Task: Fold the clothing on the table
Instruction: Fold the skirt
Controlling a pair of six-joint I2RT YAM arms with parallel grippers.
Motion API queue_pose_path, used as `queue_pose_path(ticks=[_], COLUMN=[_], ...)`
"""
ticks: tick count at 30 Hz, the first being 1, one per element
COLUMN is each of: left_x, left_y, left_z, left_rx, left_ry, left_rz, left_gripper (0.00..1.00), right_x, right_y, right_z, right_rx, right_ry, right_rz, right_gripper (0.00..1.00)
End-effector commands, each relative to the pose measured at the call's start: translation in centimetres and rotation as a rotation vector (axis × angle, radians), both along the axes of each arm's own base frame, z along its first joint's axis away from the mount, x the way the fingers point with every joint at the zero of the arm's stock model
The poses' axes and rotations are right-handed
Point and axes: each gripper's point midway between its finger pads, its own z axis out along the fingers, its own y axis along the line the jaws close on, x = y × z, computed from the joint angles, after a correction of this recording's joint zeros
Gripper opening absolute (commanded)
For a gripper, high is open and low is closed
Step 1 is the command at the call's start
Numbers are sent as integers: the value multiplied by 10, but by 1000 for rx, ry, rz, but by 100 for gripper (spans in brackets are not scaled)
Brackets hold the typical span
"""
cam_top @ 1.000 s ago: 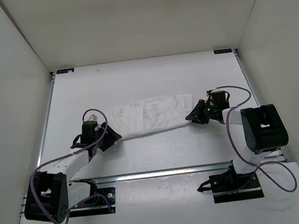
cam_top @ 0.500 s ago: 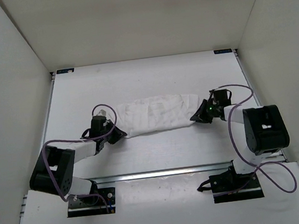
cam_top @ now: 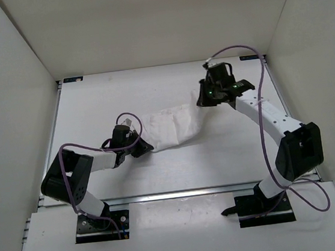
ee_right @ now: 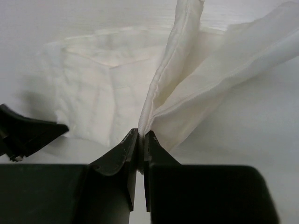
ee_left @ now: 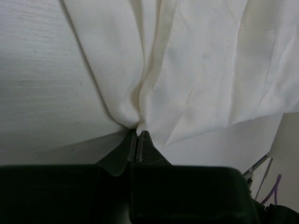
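The clothing (cam_top: 172,127), thin white fabric, lies bunched near the middle of the table (cam_top: 92,104). My left gripper (cam_top: 145,146) sits low at its near-left edge. In the left wrist view the left gripper (ee_left: 138,133) is shut on a pinch of the clothing (ee_left: 187,70), which fans out ahead. My right gripper (cam_top: 204,99) is raised over the cloth's right end. In the right wrist view the right gripper (ee_right: 141,135) is shut on a folded edge of the clothing (ee_right: 187,102), which hangs from it down to the table.
White walls enclose the table on three sides. A metal rail (cam_top: 175,193) runs along the near edge, with both arm bases in front of it. Purple cables (cam_top: 240,49) loop off each arm. The left gripper's finger (ee_right: 28,133) shows at the left of the right wrist view.
Both grippers closed on the cloth. The right arm swung up and toward the far side, lifting the cloth's right end. The left gripper slid right, and the cloth bunched narrower.
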Motion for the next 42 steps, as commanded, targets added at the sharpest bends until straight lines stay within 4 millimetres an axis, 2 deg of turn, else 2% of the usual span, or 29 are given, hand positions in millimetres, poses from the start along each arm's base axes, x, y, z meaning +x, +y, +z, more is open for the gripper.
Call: queue_pose_path(ticks=[1, 2, 4, 5, 7, 8, 11, 16, 18, 21, 23, 25, 26, 27, 30, 31, 32, 33, 36, 38, 39, 41, 42], left_x=[4, 4, 5, 7, 3, 3, 3, 1, -1, -2, -1, -3, -1, -3, 1, 1, 0, -2, -1, -1, -1, -3, -5], left_y=[1, 1, -1, 1, -2, -1, 0, 4, 1, 0, 5, 4, 5, 6, 9, 9, 10, 9, 8, 9, 10, 10, 12], left_z=[-1, 0, 0, 0, -1, -2, -2, -7, -6, -6, -6, -4, -1, -4, 2, 1, 1, 1, 5, 6, 5, 8, 8], left_rx=[12, 10, 2, 3, 2, -2, -6, -3, -14, -13, -11, -23, -35, -26, -33, -37, -41, -48, -51, -52, -57, -69, -75], left_ry=[2, 4, 4, 4, 7, 17, 10, 21, 22, 19, 25, 24, 15, 23, 8, 13, 15, 21, 11, 6, 11, 14, 25], left_rz=[-1, -1, -5, 3, -11, -11, -18, -6, -19, -24, -12, -16, -11, -6, 6, 9, 10, 3, 1, 6, 14, 11, 17], left_gripper=[0, 0, 0, 0, 0, 0, 0, 0, 0, 1, 4, 12, 14, 15, 23, 25, 29, 32, 36, 42, 44, 48, 49], right_x=[-1, -2, -2, -3, -10, -14, -28, -48, -52, -59, -59, -61, -62, -63, -73, -79, -81, -84, -92, -92, -90, -90, -82], right_y=[49, 59, 100, 110, 144, 158, 187, 219, 230, 242, 241, 238, 240, 240, 241, 240, 241, 239, 235, 233, 231, 219, 214], right_z=[8, 9, 11, 7, 5, -3, -21, -60, -66, -71, -73, -73, -66, -60, -40, -40, -34, -36, -27, -6, -4, 19, 27], right_rx=[-47, -42, -3, 3, 35, 48, 84, 96, 99, 114, 125, 129, 147, 155, 200, 199, 209, 202, 211, 241, 255, 312, 346], right_ry=[-30, -37, -61, -58, -72, -56, -20, 80, 94, 121, 142, 149, 145, 139, 136, 149, 143, 155, 166, 111, 91, 34, 6], right_rz=[135, 156, 225, 245, 308, 330, 395, 489, 518, 557, 559, 568, 585, 599, 631, 638, 647, 655, 679, 676, 675, 655, 643], right_gripper=[0, 0, 0, 0, 1, 0, 0, 0, 0, 0, 0, 8, 10, 3, 0, 2, 9, 22, 35, 35, 35, 35, 35])
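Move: Above the skirt's far right side, the right hand grips its lifted right edge; the skirt's left end, where that edge is headed, lies about 24 cm left, 4 cm back and 16 cm below. The middle of the skirt is some 14 cm left, 4 cm back and as low; the left fingertips are about 22 cm left and 9 cm back. From the left hand, pinching the near-left corner, the left end's middle is roughly 5 cm ahead and 2 cm left. Sweeping left about 22 cm, the right hand carries the held edge over the skirt towards the left end, easing back and sinking some 10 cm while turning roughly 30 degrees counter-clockwise. It then opens, lets go and rises some 6 cm. The left hand stays low, holding the corner down through the carry, then opens around it. ##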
